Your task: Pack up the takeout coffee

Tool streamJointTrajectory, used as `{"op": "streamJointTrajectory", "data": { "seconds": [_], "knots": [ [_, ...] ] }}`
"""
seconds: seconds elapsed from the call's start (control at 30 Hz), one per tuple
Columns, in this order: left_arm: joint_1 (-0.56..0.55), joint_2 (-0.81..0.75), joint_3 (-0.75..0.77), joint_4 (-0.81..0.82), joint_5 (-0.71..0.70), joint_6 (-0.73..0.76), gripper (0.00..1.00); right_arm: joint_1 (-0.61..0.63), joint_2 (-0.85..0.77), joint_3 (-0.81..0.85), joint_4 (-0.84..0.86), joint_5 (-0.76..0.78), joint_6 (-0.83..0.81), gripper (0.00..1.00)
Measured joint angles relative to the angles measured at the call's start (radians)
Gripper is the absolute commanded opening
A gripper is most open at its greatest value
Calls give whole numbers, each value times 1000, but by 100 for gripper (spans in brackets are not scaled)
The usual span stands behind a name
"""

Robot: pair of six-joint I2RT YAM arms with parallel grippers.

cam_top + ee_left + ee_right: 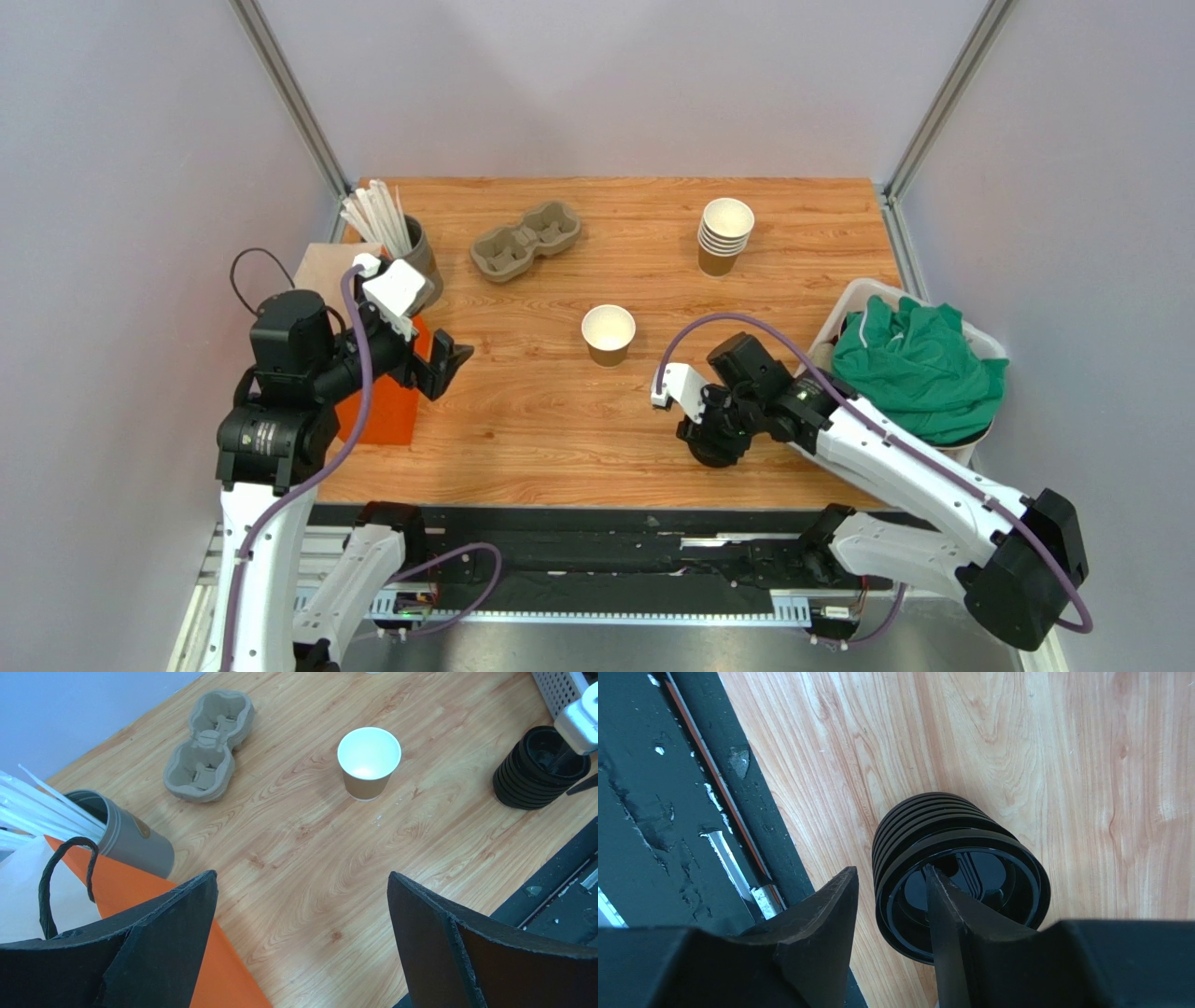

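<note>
A single brown paper cup (pixel 608 333) (pixel 368 759), white inside and lidless, stands upright mid-table. No lidded takeout coffee is in view. A stack of black lids (pixel 718 445) (pixel 537 766) (pixel 927 812) sits near the front edge. My right gripper (pixel 713 424) (pixel 889 871) is down on it, one finger inside the top lid and the other outside, with a narrow gap left at the outer finger. My left gripper (pixel 446 361) (pixel 302 876) hangs wide open and empty above the table by the orange bag (pixel 379 403) (pixel 210 973).
A pulp cup carrier (pixel 526 241) (pixel 207 745) lies at the back, with a stack of lidless brown cups (pixel 724 234) to its right. A holder of white straws (pixel 407 259) (pixel 130 836) stands at back left. A white basket (pixel 856 297) with green cloth sits at the right edge.
</note>
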Motion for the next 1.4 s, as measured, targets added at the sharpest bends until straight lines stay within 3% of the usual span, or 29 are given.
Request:
{"op": "streamJointTrajectory", "data": {
  "seconds": [0.37,0.8,1.4],
  "knots": [
    [6,5,0,10,-1,-17,99,1,19,-16,30,45,17,36],
    [12,3,-6,31,-5,-20,99,1,37,-16,33,47,21,7],
    [19,-20,-22,46,8,-30,99,1,-101,-9,25,41,34,7]
  ]
}}
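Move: The black lids stand stacked right at my right hand: the middle of the top lid is about 3 cm ahead, 2 cm to the right and 1 cm below, with one fingertip already inside the rim and the other outside, on the near side. The standing paper cup is some 19 cm ahead and 13 cm left, the cloth basket about 9 cm ahead and 24 cm right. From my left hand the top lid lies roughly 33 cm right, 3 cm back and 22 cm below. I sink my right hand about 1 cm so the half-open fingers straddle the top lid's near rim, then close them almost shut and pinch that rim, one tip inside and one outside. Holding the pinch, I rise some 3 cm from the lowest point, almost straight up off the stack. ##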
